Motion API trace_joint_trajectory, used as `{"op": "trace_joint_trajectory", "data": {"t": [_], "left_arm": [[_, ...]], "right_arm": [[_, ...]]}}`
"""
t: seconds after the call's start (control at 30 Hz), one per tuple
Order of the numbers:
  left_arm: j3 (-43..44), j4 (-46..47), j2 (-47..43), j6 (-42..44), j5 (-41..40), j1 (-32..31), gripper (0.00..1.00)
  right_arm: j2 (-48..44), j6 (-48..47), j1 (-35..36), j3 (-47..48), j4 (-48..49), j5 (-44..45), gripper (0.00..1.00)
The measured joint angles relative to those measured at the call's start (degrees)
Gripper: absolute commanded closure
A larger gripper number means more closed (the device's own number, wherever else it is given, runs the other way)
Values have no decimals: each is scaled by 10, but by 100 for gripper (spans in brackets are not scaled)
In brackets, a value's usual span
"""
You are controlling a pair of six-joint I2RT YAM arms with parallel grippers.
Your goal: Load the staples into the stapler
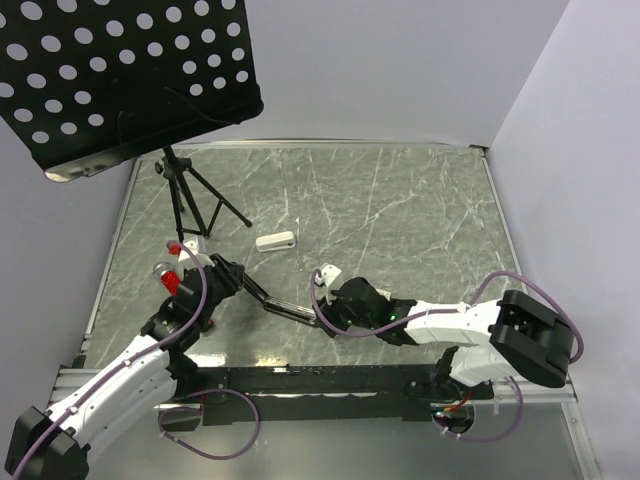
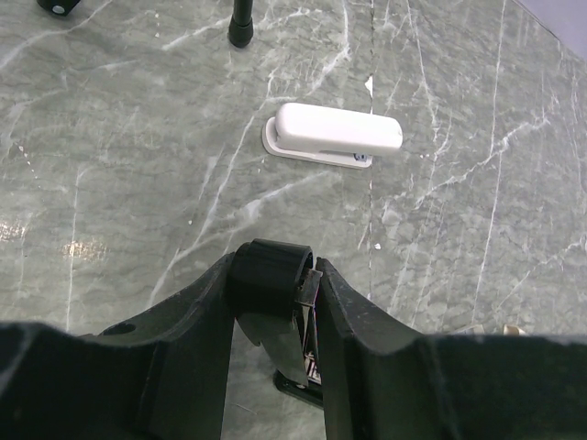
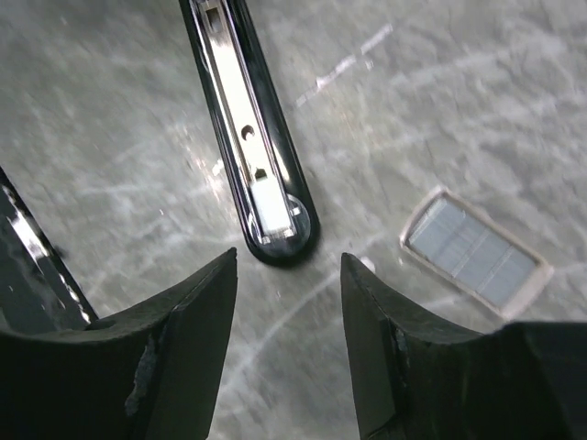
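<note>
A black stapler [image 1: 285, 305] lies opened out, its long magazine channel [image 3: 243, 119] stretching toward my right arm. My left gripper [image 1: 222, 280] is shut on the stapler's raised top cover. My right gripper [image 3: 286, 266] is open and empty. It hovers just short of the channel's rounded tip [image 3: 275, 225], where a pale metal piece sits inside. The staples [image 3: 472, 252] are a grey block in a small pale open tray, lying flat on the table to the right of my right fingers [image 3: 385, 321]. In the top view my right gripper [image 1: 325, 305] is at the channel's far end.
A white stapler [image 1: 275, 240] [image 2: 332, 135] lies closed on the marble table beyond the black one. A black perforated stand panel [image 1: 130, 70] on a tripod [image 1: 190, 200] stands at the back left. A black rail [image 1: 320, 380] runs along the near edge.
</note>
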Motion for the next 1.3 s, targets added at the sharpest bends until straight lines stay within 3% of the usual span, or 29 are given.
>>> {"op": "trace_joint_trajectory", "data": {"t": [0.23, 0.67, 0.97, 1.17, 1.3], "left_arm": [[0, -2, -7, 9, -1, -6, 99], [8, -1, -4, 32, 2, -29, 99], [10, 55, 16, 99, -65, -152, 93], [11, 102, 52, 141, -143, -251, 84], [21, 116, 84, 162, -181, -292, 73]], "right_arm": [[34, -7, 0, 2, 54, -17, 51], [72, -24, -1, 9, 67, -47, 85], [71, -32, -1, 14, 52, -52, 88], [69, -33, -1, 20, 35, -51, 88], [69, -33, -1, 20, 33, -52, 88]]}}
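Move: My left hand still grips the opened stapler's cover. The hinge lies about 6 cm to this hand's right, 5 cm back and 8 cm below; the magazine's front end, where the cover must go, is some 18 cm right, 9 back and 9 below. The white stapler stands about 13 cm ahead and 8 right. From my right hand, that magazine end is about 2 cm left and 2 below, and the staple box about 8 cm ahead, 7 right. I ease my right hand about 2 cm left and a little down, and close its fingers on the sides of the magazine's front end, over the loaded staples, then hold there. With that end pinched, my left hand keeps its grip on the cover and carries it right about 8 cm, slightly back and up, towards my right hand, turning some 15 degrees clockwise and lifting its fingertips. ##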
